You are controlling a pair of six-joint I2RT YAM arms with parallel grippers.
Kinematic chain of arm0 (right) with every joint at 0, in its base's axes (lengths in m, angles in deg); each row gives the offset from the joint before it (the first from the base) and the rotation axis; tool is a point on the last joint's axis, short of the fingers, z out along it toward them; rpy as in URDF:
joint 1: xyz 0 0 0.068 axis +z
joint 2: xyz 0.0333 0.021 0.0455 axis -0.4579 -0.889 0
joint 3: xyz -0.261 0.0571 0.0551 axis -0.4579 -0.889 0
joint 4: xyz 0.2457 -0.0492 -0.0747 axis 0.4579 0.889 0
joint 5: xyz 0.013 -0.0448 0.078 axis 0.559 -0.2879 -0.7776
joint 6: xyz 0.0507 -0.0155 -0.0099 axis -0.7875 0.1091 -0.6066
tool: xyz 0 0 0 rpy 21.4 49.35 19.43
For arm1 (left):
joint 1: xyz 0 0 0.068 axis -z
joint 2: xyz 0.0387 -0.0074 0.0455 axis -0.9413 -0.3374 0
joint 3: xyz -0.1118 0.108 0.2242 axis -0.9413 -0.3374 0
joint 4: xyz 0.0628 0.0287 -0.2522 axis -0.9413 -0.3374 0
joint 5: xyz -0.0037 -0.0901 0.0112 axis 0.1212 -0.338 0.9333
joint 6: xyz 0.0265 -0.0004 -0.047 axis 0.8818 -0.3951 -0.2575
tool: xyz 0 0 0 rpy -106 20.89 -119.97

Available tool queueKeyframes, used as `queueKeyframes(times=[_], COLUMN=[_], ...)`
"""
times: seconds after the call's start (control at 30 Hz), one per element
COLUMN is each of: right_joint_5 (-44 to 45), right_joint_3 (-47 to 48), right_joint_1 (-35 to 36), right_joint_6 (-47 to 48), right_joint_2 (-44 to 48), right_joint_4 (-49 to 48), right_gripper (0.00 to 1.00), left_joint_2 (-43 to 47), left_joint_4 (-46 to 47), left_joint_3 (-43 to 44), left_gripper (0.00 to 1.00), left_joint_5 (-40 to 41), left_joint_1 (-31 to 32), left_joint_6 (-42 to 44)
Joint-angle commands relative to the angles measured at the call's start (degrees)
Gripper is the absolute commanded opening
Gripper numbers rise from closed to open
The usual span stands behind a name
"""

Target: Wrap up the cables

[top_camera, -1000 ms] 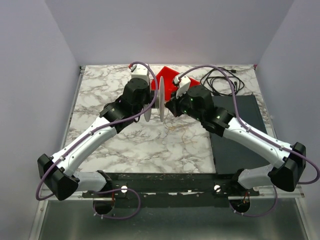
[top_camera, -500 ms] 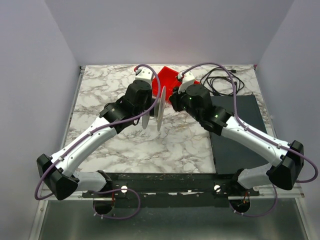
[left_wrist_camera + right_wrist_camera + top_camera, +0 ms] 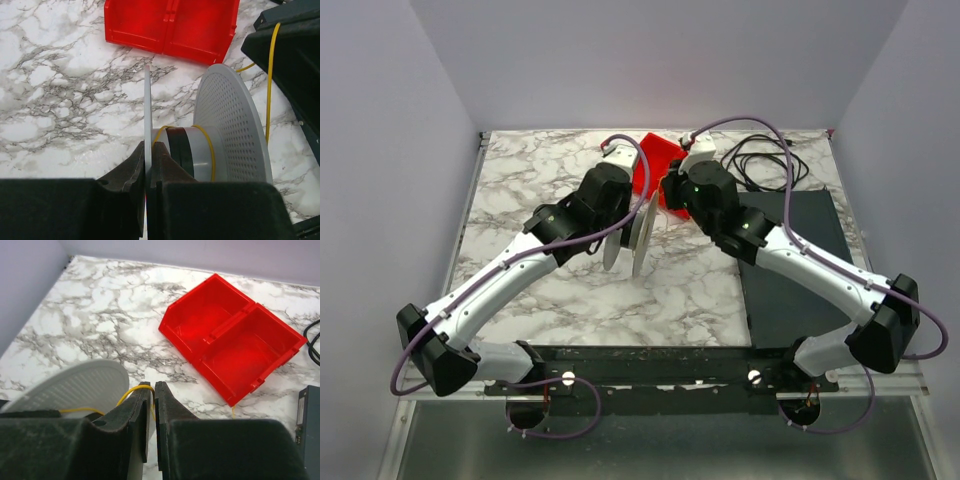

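A grey spool (image 3: 641, 232) with two disc flanges is held on edge above mid-table. My left gripper (image 3: 149, 145) is shut on the thin plain flange (image 3: 147, 110); the perforated flange (image 3: 230, 125) is to its right. A thin yellow cable (image 3: 270, 75) loops once round the hub (image 3: 197, 150) and runs off right. In the right wrist view the cable (image 3: 131, 390) arches over the left fingertip of my right gripper (image 3: 153, 385) and drops into the narrow gap between its barely parted jaws. In the top view the right gripper (image 3: 667, 192) sits just behind the spool.
A red two-compartment bin (image 3: 658, 160) lies at the back centre, close behind both grippers. A coil of black cord (image 3: 765, 160) sits back right. A dark mat (image 3: 800, 270) covers the table's right side. The marble table (image 3: 520, 190) has walls on three sides.
My left arm has shifted toward the front with the spool tilting slightly. My right gripper moved up toward the red bin, and its jaws have loosened to a slit round the cable.
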Motion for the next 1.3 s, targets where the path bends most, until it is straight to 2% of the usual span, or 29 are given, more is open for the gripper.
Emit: queueKeyframes(times=[0.0,0.3,0.5,0.7,0.83,0.97,1.1,1.27], right_joint_5=[3.11,3.63,6.2,2.8,-2.13,-10.61,-21.42,-30.17], right_joint_3=[4.59,7.85,6.94,6.52,6.98,5.52,1.08,-3.88], right_joint_1=[-0.72,-0.72,-0.96,-2.7,-4.63,-7.37,-9.5,-9.51], right_joint_6=[-1.01,0.06,2.43,1.88,0.6,-2.12,-4.9,-7.9], right_joint_2=[-0.12,-1.93,-5.02,-7.31,-9.01,-10.07,-9.95,-10.41], right_joint_4=[-1.2,0.91,0.79,-0.08,0.23,-0.63,-5.59,-13.96], right_gripper=[0.14,0.12,0.13,0.15,0.19,0.21,0.29,0.4], left_joint_2=[-0.51,-0.49,4.4,9.45,11.97,14.11,15.26,15.16], left_joint_4=[-0.33,0.1,1.28,0.89,1.02,1.28,0.64,-1.2], left_joint_3=[1.68,1.29,-0.43,-1.17,-1.63,-0.99,1.61,7.16], left_gripper=[0.0,0.0,0.0,0.0,0.0,0.0,0.0,0.0], left_joint_5=[-3.24,-3.67,-4.53,-4.13,-3.4,-1.59,-0.9,0.1], left_joint_1=[0.46,0.45,0.4,0.49,0.4,0.41,0.32,0.34], left_joint_6=[1.15,1.75,2.0,1.77,0.88,-0.7,-2.8,-5.3])
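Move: The left gripper already pinches the spool by its left flange; the spool's hub sits about 4 cm to this hand's right, 2 cm ahead and 5 cm below. From the right gripper, which has the yellow cable at its fingertips, the hub is some 8 cm left, 5 cm back and 5 cm below. The red box lies about 20 cm straight ahead of the right hand, roughly 25 cm below. Carry the yellow cable with the right gripper up about 5 cm and forward, then down past the spool's far side, ending some 6 cm below where it began, with the fingers tipping down and opening wider late on. Keep the left pinch on the flange; after a slight dip, lift the spool, drawing it back and left and letting its left side roll down about 10 degrees. ##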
